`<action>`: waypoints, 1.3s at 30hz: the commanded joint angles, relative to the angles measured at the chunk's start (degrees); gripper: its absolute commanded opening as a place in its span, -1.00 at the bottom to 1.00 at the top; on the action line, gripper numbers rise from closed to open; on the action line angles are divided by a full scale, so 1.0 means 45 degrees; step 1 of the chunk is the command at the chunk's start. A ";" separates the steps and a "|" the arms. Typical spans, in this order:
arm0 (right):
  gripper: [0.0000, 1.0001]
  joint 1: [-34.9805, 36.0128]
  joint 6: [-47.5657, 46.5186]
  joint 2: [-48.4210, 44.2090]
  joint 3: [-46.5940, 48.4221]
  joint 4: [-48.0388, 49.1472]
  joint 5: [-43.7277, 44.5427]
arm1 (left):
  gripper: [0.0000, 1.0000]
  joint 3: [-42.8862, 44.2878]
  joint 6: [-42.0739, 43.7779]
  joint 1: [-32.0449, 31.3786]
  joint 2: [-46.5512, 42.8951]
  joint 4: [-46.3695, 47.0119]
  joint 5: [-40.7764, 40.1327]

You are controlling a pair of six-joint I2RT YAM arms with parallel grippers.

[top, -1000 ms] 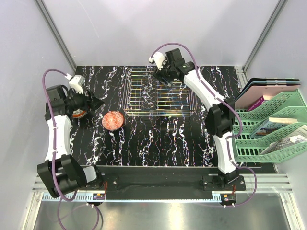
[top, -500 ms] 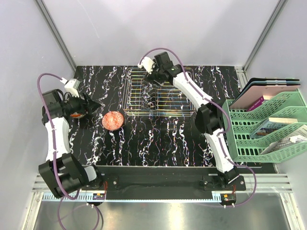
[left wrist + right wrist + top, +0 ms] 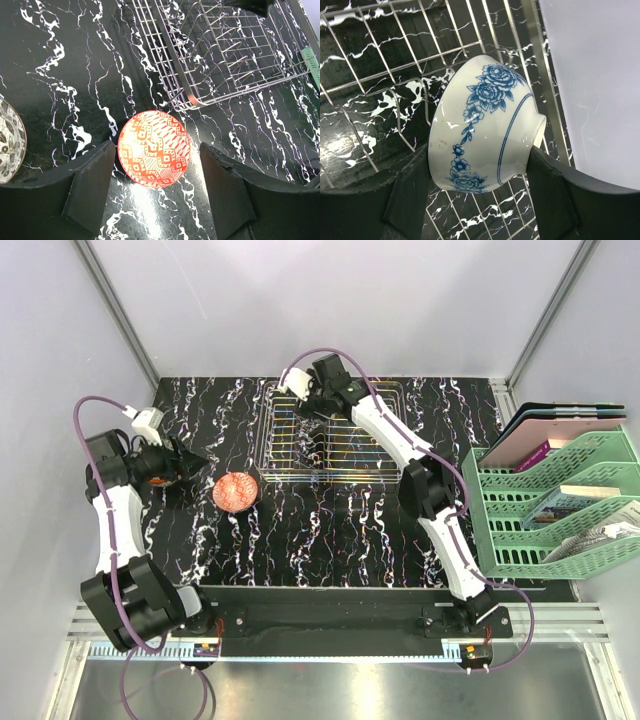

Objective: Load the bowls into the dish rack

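A white bowl with blue flowers (image 3: 485,125) lies on its side between my right gripper's (image 3: 477,152) fingers, which are shut on it, low over the wire dish rack (image 3: 380,65) near its far left part. In the top view that gripper (image 3: 311,410) reaches over the rack (image 3: 370,455). A red patterned bowl (image 3: 238,492) stands upright on the table just off the rack's near left corner. My left gripper (image 3: 198,458) hovers open to the left of it, holding nothing. In the left wrist view the red bowl (image 3: 154,148) shows ahead between the open fingers.
A white bowl with a dark pattern (image 3: 7,140) sits at the left edge of the left wrist view. Green stacked trays (image 3: 560,510) with papers stand at the right, on the black marble table (image 3: 330,540). Grey walls close in the back and sides.
My right arm has carried the blue-flowered bowl leftwards across the far side of the rack. The left gripper has drawn back a little to the left, still open.
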 commanded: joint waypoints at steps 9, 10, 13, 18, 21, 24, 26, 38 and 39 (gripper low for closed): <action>-1.00 0.0569 -0.2097 0.0529 0.1202 0.0827 0.0188 | 0.43 -0.0465 0.0546 0.0522 0.0060 0.0494 0.0940; -0.98 0.0569 -0.2215 0.0569 0.1241 0.0827 0.0208 | 0.43 -0.0484 0.0546 0.0542 0.0080 0.0494 0.0959; -0.80 0.0667 -0.2683 0.0783 0.1476 0.0808 0.0422 | 0.43 -0.0582 0.0624 0.0620 0.0158 0.0514 0.1037; -0.39 0.0784 -0.3134 0.1037 0.1612 0.0827 0.0677 | 0.44 -0.0758 0.0741 0.0698 0.0216 0.0494 0.1154; 0.06 0.0804 -0.3192 0.1116 0.1593 0.0827 0.0716 | 0.44 -0.0836 0.0800 0.0776 0.0275 0.0514 0.1213; 0.46 0.0843 -0.3193 0.1214 0.1651 0.0827 0.1026 | 0.44 -0.0875 0.0819 0.0854 0.0333 0.0494 0.1292; 0.72 0.0862 -0.3193 0.1252 0.1729 0.0808 0.1126 | 0.45 -0.0914 0.0839 0.0894 0.0392 0.0495 0.1350; 0.99 0.0960 -0.3544 0.0921 0.1847 0.0866 0.1810 | 0.46 -0.1187 0.0897 0.1069 0.0646 0.0475 0.1682; 0.99 0.0960 -0.3583 0.0901 0.1828 0.0847 0.1849 | 0.46 -0.1168 0.0898 0.1089 0.0646 0.0475 0.1682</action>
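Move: The right hand still grips the blue-flowered bowl just above its slot by the rack's far rail, the slot about 3 cm to the left and 4 cm below. The rack's middle lies some 5 cm back and 6 cm right. The red bowl sits roughly 20 cm back and 18 cm left. From the empty left hand, the red bowl is about 6 cm right, 1 cm ahead and 13 cm below; the grey bowl is 12 cm left, 5 cm ahead. Right hand carries the blue bowl 3 cm down-left, lets go, rises 2 cm; left sinks towards red bowl. ##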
